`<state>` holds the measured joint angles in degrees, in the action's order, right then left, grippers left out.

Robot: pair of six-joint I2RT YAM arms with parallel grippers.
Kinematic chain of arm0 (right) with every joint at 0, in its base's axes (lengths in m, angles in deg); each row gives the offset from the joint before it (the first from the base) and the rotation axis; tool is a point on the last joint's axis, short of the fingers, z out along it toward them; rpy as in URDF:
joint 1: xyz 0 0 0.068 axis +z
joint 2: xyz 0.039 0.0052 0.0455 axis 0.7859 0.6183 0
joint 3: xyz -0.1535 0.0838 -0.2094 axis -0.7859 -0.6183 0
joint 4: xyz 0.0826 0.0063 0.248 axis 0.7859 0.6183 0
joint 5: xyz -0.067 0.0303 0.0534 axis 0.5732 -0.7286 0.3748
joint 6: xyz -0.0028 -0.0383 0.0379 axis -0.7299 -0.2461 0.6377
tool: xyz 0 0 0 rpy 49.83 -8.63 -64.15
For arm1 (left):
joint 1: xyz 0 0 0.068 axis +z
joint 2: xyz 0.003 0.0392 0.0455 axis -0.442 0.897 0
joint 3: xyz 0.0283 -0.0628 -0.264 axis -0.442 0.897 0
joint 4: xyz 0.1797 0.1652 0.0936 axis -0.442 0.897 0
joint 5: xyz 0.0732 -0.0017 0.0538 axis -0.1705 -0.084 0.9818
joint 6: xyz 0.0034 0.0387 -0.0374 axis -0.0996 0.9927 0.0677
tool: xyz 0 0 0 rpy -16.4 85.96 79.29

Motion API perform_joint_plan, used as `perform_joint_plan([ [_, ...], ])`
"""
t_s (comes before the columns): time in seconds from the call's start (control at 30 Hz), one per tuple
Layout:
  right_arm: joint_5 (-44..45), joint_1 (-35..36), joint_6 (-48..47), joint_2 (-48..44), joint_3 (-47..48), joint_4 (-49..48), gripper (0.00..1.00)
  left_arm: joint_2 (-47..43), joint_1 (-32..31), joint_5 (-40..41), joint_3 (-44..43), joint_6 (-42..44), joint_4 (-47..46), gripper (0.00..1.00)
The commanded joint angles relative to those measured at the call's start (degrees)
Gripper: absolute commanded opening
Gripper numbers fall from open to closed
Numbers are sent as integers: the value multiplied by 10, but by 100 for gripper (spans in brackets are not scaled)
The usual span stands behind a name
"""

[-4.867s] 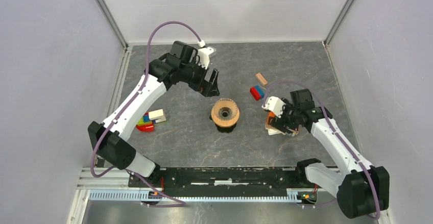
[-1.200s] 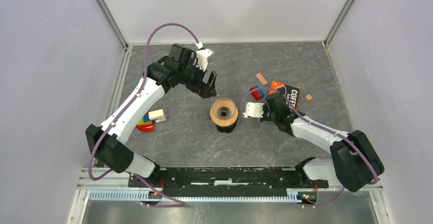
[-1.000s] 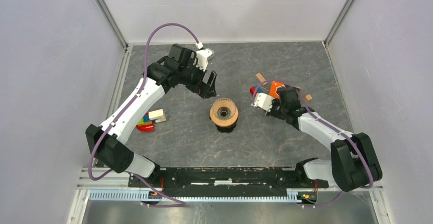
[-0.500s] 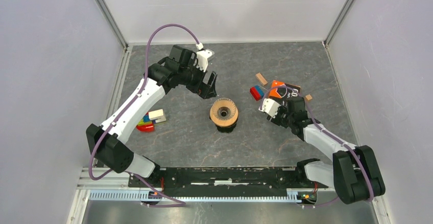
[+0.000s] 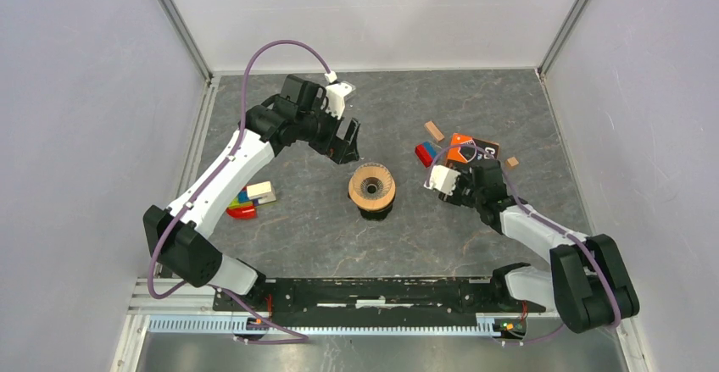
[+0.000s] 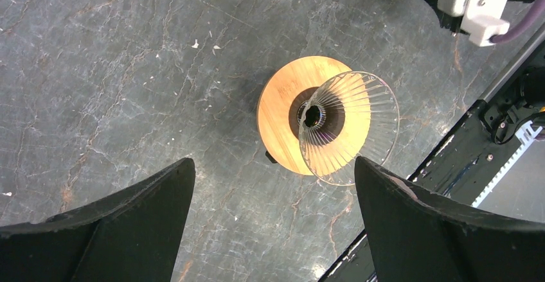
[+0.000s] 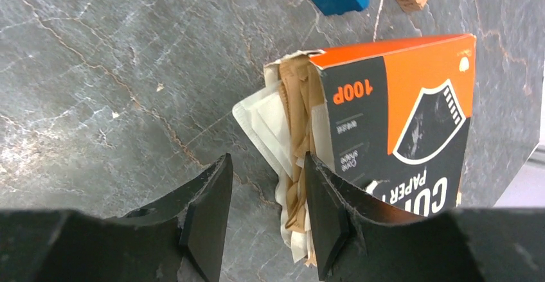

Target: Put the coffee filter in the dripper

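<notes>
The dripper (image 5: 372, 187), a ribbed clear glass cone (image 6: 350, 128) on a light wooden ring (image 6: 279, 118), stands mid-table on a dark base. Nothing lies inside it. My left gripper (image 5: 346, 147) hovers behind and above it, wide open and empty (image 6: 275, 163). White and brown paper filters stick out of the open end of an orange and black box (image 7: 398, 115). The outermost white coffee filter (image 7: 260, 124) lies flat on the table. My right gripper (image 5: 462, 181) is low at that end, open (image 7: 267, 160). The filter stack's edge lies in its gap, close to the right finger (image 7: 328, 211).
A red and blue block (image 5: 426, 152) and a small wooden block (image 5: 434, 130) lie just left of the box (image 5: 476, 150). Another wood piece (image 5: 512, 162) sits right of it. Coloured blocks (image 5: 248, 198) lie at the left. Enclosure walls stand on three sides.
My right gripper has drawn away from the dripper's side to the open end of the filter box, and its jaws are now half open. The left arm and the dripper have not moved.
</notes>
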<state>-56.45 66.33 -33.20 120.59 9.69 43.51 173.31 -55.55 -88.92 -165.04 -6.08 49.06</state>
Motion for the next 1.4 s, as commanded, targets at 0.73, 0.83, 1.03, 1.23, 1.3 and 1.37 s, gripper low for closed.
perform_joint_plan([
  [0.73, 257, 159, -254, 91, -106, -236, 43, 8, 2, -7, 4, 13, -20, 100],
  [0.83, 272, 170, -266, 110, -116, -268, 41, 10, 2, -6, 4, 13, -20, 100],
  [1.03, 284, 179, -269, 141, -120, -321, 22, 20, 2, -3, -1, 12, -19, 100],
  [1.23, 253, 178, -199, 89, -83, -233, 0, 19, 2, -1, -1, 14, -17, 100],
  [1.3, 227, 175, -169, 59, -63, -185, 0, 18, 3, -1, -1, 14, -17, 100],
  [1.37, 198, 170, -142, 30, -35, -128, 0, 16, 2, -3, -1, 13, -16, 100],
])
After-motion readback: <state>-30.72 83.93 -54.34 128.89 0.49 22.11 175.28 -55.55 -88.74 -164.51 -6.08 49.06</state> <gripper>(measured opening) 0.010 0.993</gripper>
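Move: The coffee filters poking out of the open near end of the filter box lie right at the right hand's half-open fingers, about 1 cm ahead and 2 cm below. The box's middle is some 5 cm ahead and 2 cm right; the red-and-blue blocks sit about 9 cm left and 7 cm ahead. From the idle left hand, the filters lie roughly 27 cm right, 1 cm back and 21 cm lower. At the box's open end the right fingers, half open at first, shut completely at the edge of the filter stack; whether they catch paper can't be seen. Before that the hand shifts briefly left and back while sinking about 2.5 cm, its left side rolling down by some 35 degrees and its wrist turning slightly counter-clockwise; once shut it rises about 1 cm and edges left. ##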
